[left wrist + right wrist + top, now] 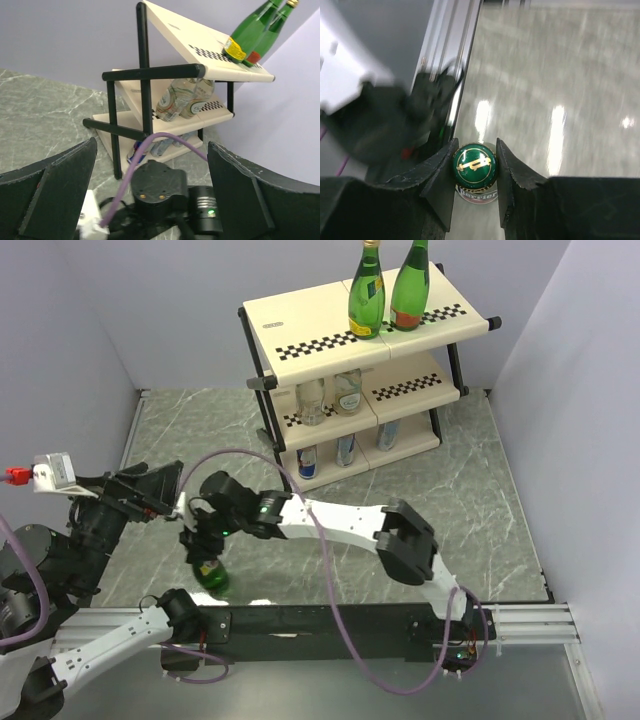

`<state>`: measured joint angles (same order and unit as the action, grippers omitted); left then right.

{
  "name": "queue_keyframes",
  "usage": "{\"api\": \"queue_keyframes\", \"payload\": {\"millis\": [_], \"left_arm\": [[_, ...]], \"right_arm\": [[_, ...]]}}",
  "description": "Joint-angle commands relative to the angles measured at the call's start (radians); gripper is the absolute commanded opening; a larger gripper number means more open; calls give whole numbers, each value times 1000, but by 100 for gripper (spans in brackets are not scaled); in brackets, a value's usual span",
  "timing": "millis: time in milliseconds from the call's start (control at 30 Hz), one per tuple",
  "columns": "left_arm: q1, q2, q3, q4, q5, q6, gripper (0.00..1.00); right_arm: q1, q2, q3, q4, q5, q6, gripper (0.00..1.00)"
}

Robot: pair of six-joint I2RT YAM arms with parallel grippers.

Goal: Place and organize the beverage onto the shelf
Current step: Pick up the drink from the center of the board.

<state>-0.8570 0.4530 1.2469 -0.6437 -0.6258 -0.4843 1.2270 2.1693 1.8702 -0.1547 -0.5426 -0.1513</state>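
Observation:
A green glass bottle (211, 577) stands upright near the table's front edge. My right gripper (204, 542) is shut on its neck. From above, the gold-marked green cap (475, 166) sits pinched between both pads of the right gripper (475, 149). My left gripper (152, 496) hovers open just left of it, and its fingers (55, 192) stand wide apart around nothing. The shelf (300, 332) stands at the back. It carries two green bottles (367, 295) on top, two clear bottles (330, 396) on the middle tier and three cans (345, 449) on the lowest.
A purple cable (232, 455) loops over the right arm's wrist, right in front of the left gripper (150, 197). An aluminium rail (520, 621) runs along the near edge. Grey walls close in the left, back and right sides.

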Motion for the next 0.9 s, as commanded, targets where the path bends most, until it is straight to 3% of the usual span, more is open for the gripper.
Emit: {"api": "queue_keyframes", "payload": {"millis": [0,467,633,867], "left_arm": [[1,-7,-9,65,63,52,98],[1,104,-158,206,290,78,99],[1,203,-207,303,469,95,99],[4,320,-334,592,747,86,100]], "right_arm": [[-29,-216,-75,-43,-14,-19,0],[-276,-836,-702,-57,-36,-99,0],[-440,-994,-773,-150,-56,-131,0],[-675,-1128,-753,-293,-140,-106,0]]}}
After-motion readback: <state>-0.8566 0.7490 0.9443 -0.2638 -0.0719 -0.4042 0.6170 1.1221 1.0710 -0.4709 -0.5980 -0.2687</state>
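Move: Hanging by its neck in the right fingers is the green bottle, its middle some 8 cm below them; the open centre of the board lies about 33 cm to that hand's right, 8 cm ahead and 16 cm below. The blue can on the bottom shelf is roughly 23 cm right and 20 cm ahead, about 8 cm lower. From the empty left hand, the bottle is some 32 cm below, 7 cm back and 2 cm right. Carrying the bottle by its neck with an unchanged grip, the right hand sweeps about 34 cm to the right, along with some 9 cm forward and 7 cm up, to above the board's centre before the shelf, turning about 30 degrees clockwise. The left hand, open and empty, soon follows some 18 cm rightward and 10 cm down, also turning about 30 degrees clockwise, drawing nearer the bottle. ##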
